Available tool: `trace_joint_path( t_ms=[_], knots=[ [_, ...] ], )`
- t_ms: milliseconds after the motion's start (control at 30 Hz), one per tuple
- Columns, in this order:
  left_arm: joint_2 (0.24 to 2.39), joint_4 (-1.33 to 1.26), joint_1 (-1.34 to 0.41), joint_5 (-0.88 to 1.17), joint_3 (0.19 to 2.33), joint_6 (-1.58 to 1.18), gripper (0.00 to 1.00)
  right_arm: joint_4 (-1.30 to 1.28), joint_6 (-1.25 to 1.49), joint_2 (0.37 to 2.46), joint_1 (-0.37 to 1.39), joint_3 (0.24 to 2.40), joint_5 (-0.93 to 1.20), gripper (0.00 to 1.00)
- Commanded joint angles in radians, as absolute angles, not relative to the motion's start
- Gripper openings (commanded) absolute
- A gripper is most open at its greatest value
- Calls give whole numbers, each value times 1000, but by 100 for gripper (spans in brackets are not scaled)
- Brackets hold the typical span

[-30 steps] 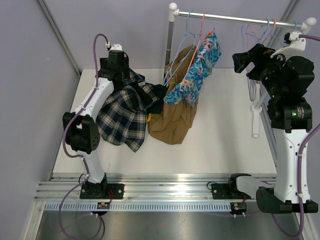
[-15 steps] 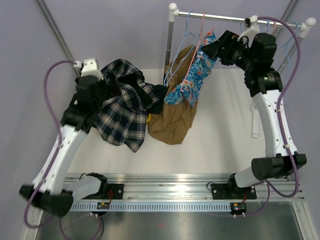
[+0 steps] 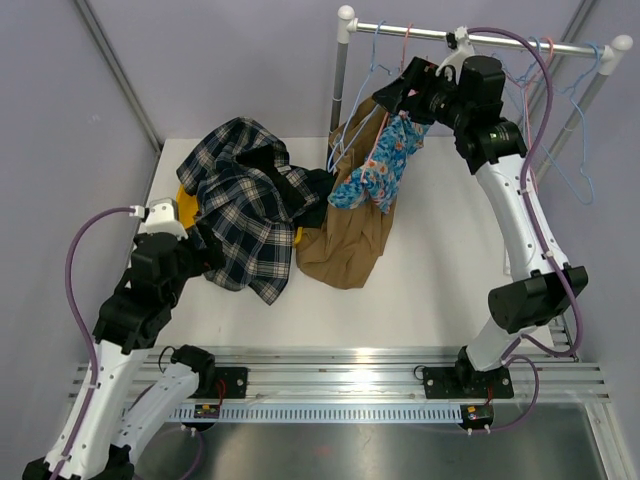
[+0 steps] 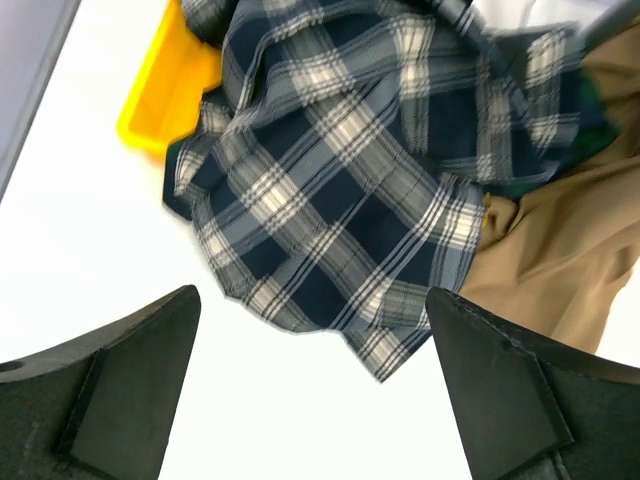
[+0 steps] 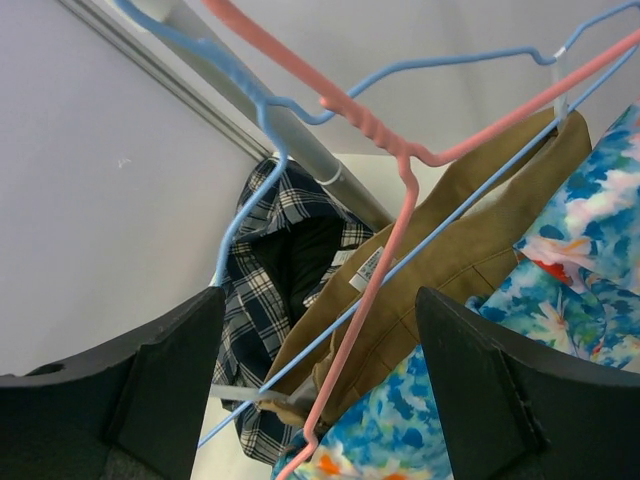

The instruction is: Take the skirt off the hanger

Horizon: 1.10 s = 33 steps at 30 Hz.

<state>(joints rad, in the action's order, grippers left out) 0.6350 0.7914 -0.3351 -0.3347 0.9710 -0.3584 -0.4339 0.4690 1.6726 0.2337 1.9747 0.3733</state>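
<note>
The tan skirt (image 3: 350, 235) hangs from a light-blue wire hanger (image 3: 352, 122) on the rail, its lower part resting on the table. The right wrist view shows its waistband (image 5: 470, 250) on that hanger's wire (image 5: 291, 363). My right gripper (image 3: 397, 95) is up at the hangers, open. The blue wire and a pink hanger (image 5: 375, 290) pass between its fingers (image 5: 320, 395), which grip nothing. My left gripper (image 3: 203, 252) is well above the table at the left, open (image 4: 320, 400) over the tartan garment's edge.
A dark tartan garment (image 3: 245, 205) lies piled over a yellow bin (image 3: 183, 198), touching the skirt's left side. A blue floral garment (image 3: 385, 165) hangs right in front of the skirt. More blue and pink hangers (image 3: 560, 100) hang on the rail (image 3: 500, 40).
My left arm has drawn back from the tartan garment toward the near edge, its gripper opened wide. My right arm has swung left along the rail to the hangers.
</note>
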Motion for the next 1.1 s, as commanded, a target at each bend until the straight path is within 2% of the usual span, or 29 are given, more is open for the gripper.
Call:
trace_joint_path(
  t_ms=[0,67,167,200,267,333,367,533,633,767,833,933,1067],
  knots=[
    [574,808,-339,-313,947,-374,99,-408,471,1710,268,2017,328,84],
    [563,818,-339,-314,931,-374,99,-420,462,1730,278,2029,305,83],
    [545,810,-341,-311,907,-370,99,-436,454,1752,291,2051,285,64],
    [531,804,-339,-311,897,-368,99,-437,453,1753,290,2065,282,45],
    [520,785,-339,-310,876,-364,99,-452,446,1761,291,2077,275,27],
    [522,781,-339,-307,871,-361,99,-471,436,1753,291,2091,256,6],
    [523,782,-339,-304,873,-360,99,-482,424,1749,291,2097,249,2],
    [546,759,-341,-255,911,-330,99,-560,356,1660,291,2135,174,0],
    [575,707,-344,-180,994,-319,99,-606,331,1606,291,2169,134,0],
    [719,629,-382,-111,1153,-302,99,-672,319,1562,290,2227,110,0],
    [822,560,-437,-77,1250,-279,99,-696,325,1534,290,2233,112,0],
    [942,476,-654,-51,1360,-160,99,-716,340,1487,290,2206,92,0],
    [1046,312,-779,145,1394,-101,99,-739,373,1433,290,2146,100,0]
  ],
)
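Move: The pink hanger holding the floral skirt is just off the right hand's open fingers: its wire lies some 3 cm ahead, 2 cm left and 4 cm below. From that hand, the skirt's middle is level with it fore and aft and sideways, about 15 cm below; the brown skirt is level ahead, 9 cm left, 17 cm below. The left hand has the floral skirt about 21 cm ahead, 37 cm right, 3 cm above, and the plaid heap 15 cm ahead, 11 cm right, 20 cm below. The pink hanger's wire below its neck is pinched as the right hand eases down about 4 cm, slightly forward and left, and shuts; that hand then draws it back some 10 cm, up 9 and right 6. The open left hand first sinks a little and waits, then sweeps right about 18 cm and up 16 towards the floral skirt, turning some 40 degrees clockwise, fingers tipping up. ##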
